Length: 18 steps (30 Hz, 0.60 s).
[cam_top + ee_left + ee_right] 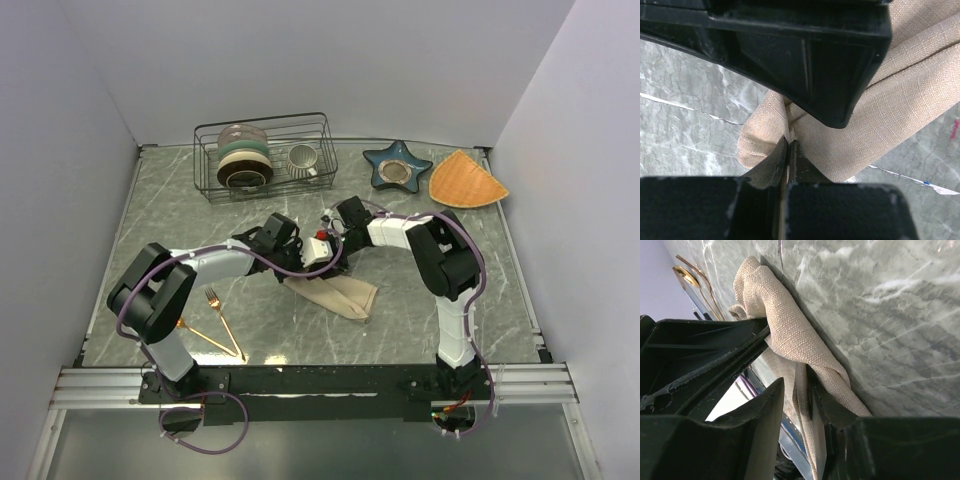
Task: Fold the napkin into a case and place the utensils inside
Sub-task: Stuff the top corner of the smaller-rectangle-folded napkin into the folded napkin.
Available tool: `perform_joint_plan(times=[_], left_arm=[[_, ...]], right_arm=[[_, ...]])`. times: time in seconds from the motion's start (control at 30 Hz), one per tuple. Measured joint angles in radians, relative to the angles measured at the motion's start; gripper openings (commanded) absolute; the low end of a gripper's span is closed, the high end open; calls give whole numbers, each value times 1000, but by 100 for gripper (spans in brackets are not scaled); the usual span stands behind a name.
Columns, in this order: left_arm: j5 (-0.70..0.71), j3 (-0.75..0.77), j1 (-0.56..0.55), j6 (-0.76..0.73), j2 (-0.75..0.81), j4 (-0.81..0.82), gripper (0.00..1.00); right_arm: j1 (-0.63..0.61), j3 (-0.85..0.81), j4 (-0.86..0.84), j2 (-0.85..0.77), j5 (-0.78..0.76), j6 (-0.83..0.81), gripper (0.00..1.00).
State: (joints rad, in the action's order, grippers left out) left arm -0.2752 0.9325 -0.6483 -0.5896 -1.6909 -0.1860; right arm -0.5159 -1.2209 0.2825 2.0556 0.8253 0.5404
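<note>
The beige napkin [337, 295] lies bunched at mid-table, its upper-left end lifted where both arms meet. My left gripper [788, 142] is shut on a fold of the napkin [875, 110]. My right gripper [797, 382] stands open. A strip of the napkin [790, 335] hangs between its jaws, against the right-hand finger, with a gap to the other finger. The gold fork [222, 318] and gold spoon [205, 338] lie crossed on the table near the left arm's base. No folded case shows.
A wire dish rack [265, 155] with bowls and a mug stands at the back. A blue star-shaped dish [397, 165] and an orange wedge mat [466, 180] lie at the back right. White walls enclose the marble table [450, 330].
</note>
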Motion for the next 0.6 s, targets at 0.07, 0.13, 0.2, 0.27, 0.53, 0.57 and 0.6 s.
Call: perform_joint_plan(times=[0.07,0.13,0.2,0.27,0.53,0.57,0.6], left_arm=[[-2,5,2,3,-4,-5,1],[-7,7,3,3,-5,-6,1],[-10,7,5,3,-6,-6,2],[-14,8,6,3,-6,-8,5],[-61,10,33,9,-6,-10,26],[-68,10,35,10,-6,-10,28],[-72,10,37,11,-6,-10,28]], right_arm=[[-3,0,0,0,2,-2,33],[-5,0,1,0,1,-7,19],[-7,4,2,0,-6,-13,0],[-10,4,13,0,-26,-18,0],[11,4,20,-13,-60,-14,0],[16,4,19,-13,-62,-14,0],[19,4,18,-13,-64,-13,0]])
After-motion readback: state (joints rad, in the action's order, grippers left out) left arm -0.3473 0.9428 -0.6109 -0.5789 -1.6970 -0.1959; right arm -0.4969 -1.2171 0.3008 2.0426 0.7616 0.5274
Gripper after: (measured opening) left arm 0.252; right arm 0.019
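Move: The right hand's slightly parted fingers already straddle the upright napkin edge, about 1 cm below the hand point. The left fingers are shut on the napkin's left end, right at the hand point. The middle of the folded napkin lies about 5 cm back and 2 cm right of the right hand, some 2 cm lower. The fork lies roughly 10 cm back and 15 cm left of the left hand. Right fingers pinch the upright napkin edge and draw it about 2 cm forward-right; left fingers open in place. ##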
